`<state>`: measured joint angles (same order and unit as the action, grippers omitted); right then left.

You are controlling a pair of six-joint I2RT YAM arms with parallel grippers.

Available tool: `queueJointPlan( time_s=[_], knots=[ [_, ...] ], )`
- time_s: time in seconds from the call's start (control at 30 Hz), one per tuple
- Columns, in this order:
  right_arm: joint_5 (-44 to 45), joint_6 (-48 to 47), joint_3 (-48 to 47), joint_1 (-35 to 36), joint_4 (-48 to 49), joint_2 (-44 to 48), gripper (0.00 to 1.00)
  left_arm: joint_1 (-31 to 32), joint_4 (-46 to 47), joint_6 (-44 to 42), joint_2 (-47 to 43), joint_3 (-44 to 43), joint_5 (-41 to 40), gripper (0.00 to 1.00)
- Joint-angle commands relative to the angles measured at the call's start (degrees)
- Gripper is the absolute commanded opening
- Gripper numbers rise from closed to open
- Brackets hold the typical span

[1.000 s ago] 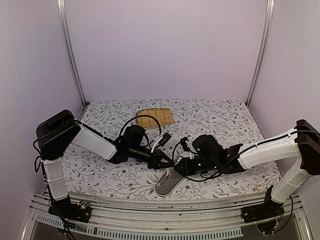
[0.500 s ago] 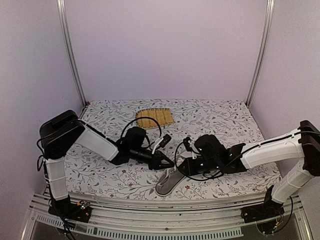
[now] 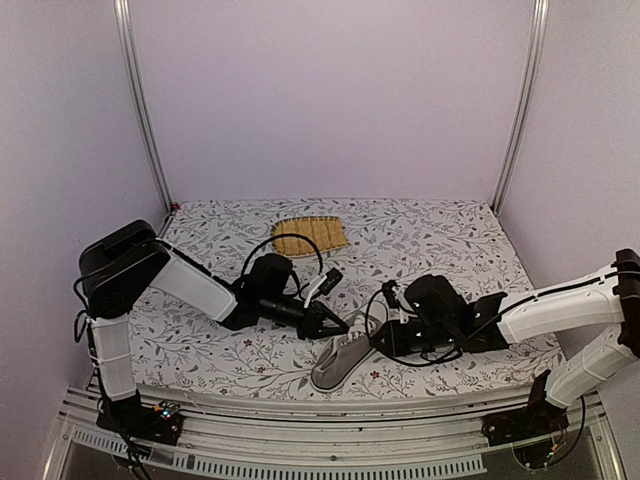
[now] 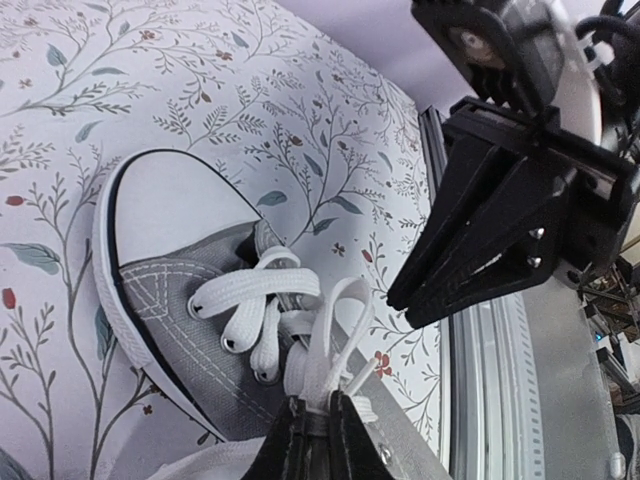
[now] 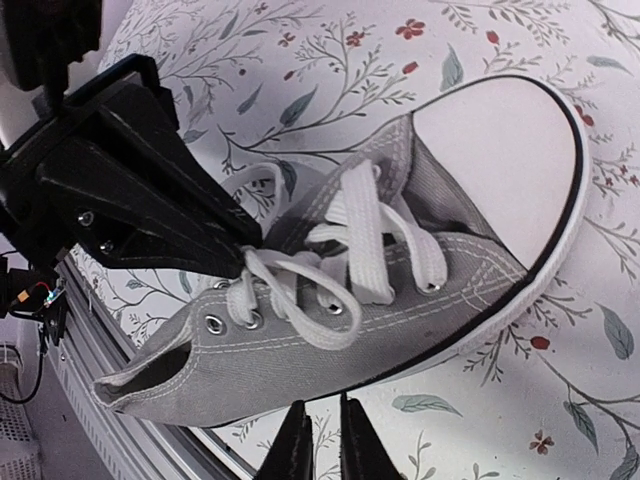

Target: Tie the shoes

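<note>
The grey sneaker (image 3: 338, 365) with white laces and a white toe cap lies near the table's front edge, between both arms. It also shows in the left wrist view (image 4: 190, 285) and the right wrist view (image 5: 420, 300). My left gripper (image 3: 337, 326) is at the shoe's lacing, shut on a white lace loop (image 4: 335, 320) that stands up from its fingertips (image 4: 290, 440). My right gripper (image 3: 384, 338) is just right of the shoe and apart from it. In the right wrist view its jaws (image 5: 320, 440) are almost together and hold nothing. Another lace loop (image 5: 310, 320) hangs loose over the shoe's side.
A yellow woven mat (image 3: 311, 234) lies at the back of the floral table cover. The metal rail (image 3: 300, 440) of the front edge runs right behind the shoe's heel. Black cables loop over both arms near the shoe.
My right arm has drawn back to the right, away from the shoe's lacing. My left gripper has stayed at the laces, holding the loop.
</note>
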<state>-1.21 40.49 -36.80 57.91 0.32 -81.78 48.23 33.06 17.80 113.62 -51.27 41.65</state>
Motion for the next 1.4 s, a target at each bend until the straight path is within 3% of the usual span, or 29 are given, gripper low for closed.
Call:
queueJointPlan(
  time_s=[0.0, 0.1, 0.3, 0.8, 1.1, 1.37],
  knots=[
    [-2.5, -0.2, -0.2, -0.9, 5.5, 1.6, 0.17, 0.6, 0.2, -0.4, -0.3, 0.6, 0.0, 0.07],
    [-3.0, 0.6, -1.0, -1.7, 7.7, 0.2, 0.25, 0.6, 0.5, -0.3, -2.3, 1.0, -0.1, 0.07],
    [-4.2, 0.7, -3.1, -2.5, 9.7, -3.1, 0.27, 0.6, 0.5, -0.4, -2.7, 1.0, 0.1, 0.07],
    [-5.5, -0.3, -4.9, -2.5, 9.9, -6.4, 0.20, 0.6, 0.6, -0.2, -2.5, 0.9, 0.0, 0.06],
    [3.7, 1.3, -0.9, -3.2, 2.4, 3.1, 0.39, 0.6, 0.5, -0.2, -2.6, 0.9, 0.0, 0.06],
    [1.5, -2.6, -3.6, 0.6, 4.9, 2.8, 0.40, 0.6, 0.4, -0.2, -2.3, 0.6, -0.2, 0.06]
  ],
)
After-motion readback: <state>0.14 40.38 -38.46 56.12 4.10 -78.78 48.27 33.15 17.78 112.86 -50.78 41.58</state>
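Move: From the right hand, the lace loop sticking out of the left fingers lies about 3 cm ahead and 3 cm to the left, at roughly the same height. The shoe's middle is some 6 cm to the left, level with the hand in reach and about 4 cm below, and the toe cap is straight ahead about 7 cm and as far below. From the left hand, the loop stands only about 2 cm to the right, level with its fingertips. The right hand, its fingers almost shut and then parting a little, goes left and somewhat forward and up about 4 cm to the lace loop, its fingertips tilting up by under 10 degrees, then swings back some 3 cm to the right while rising another 2.5 cm and opening its fingers wider, ending open above and just beside the loop. The left hand stays in place throughout and keeps its pinch on the laces over the shoe. ##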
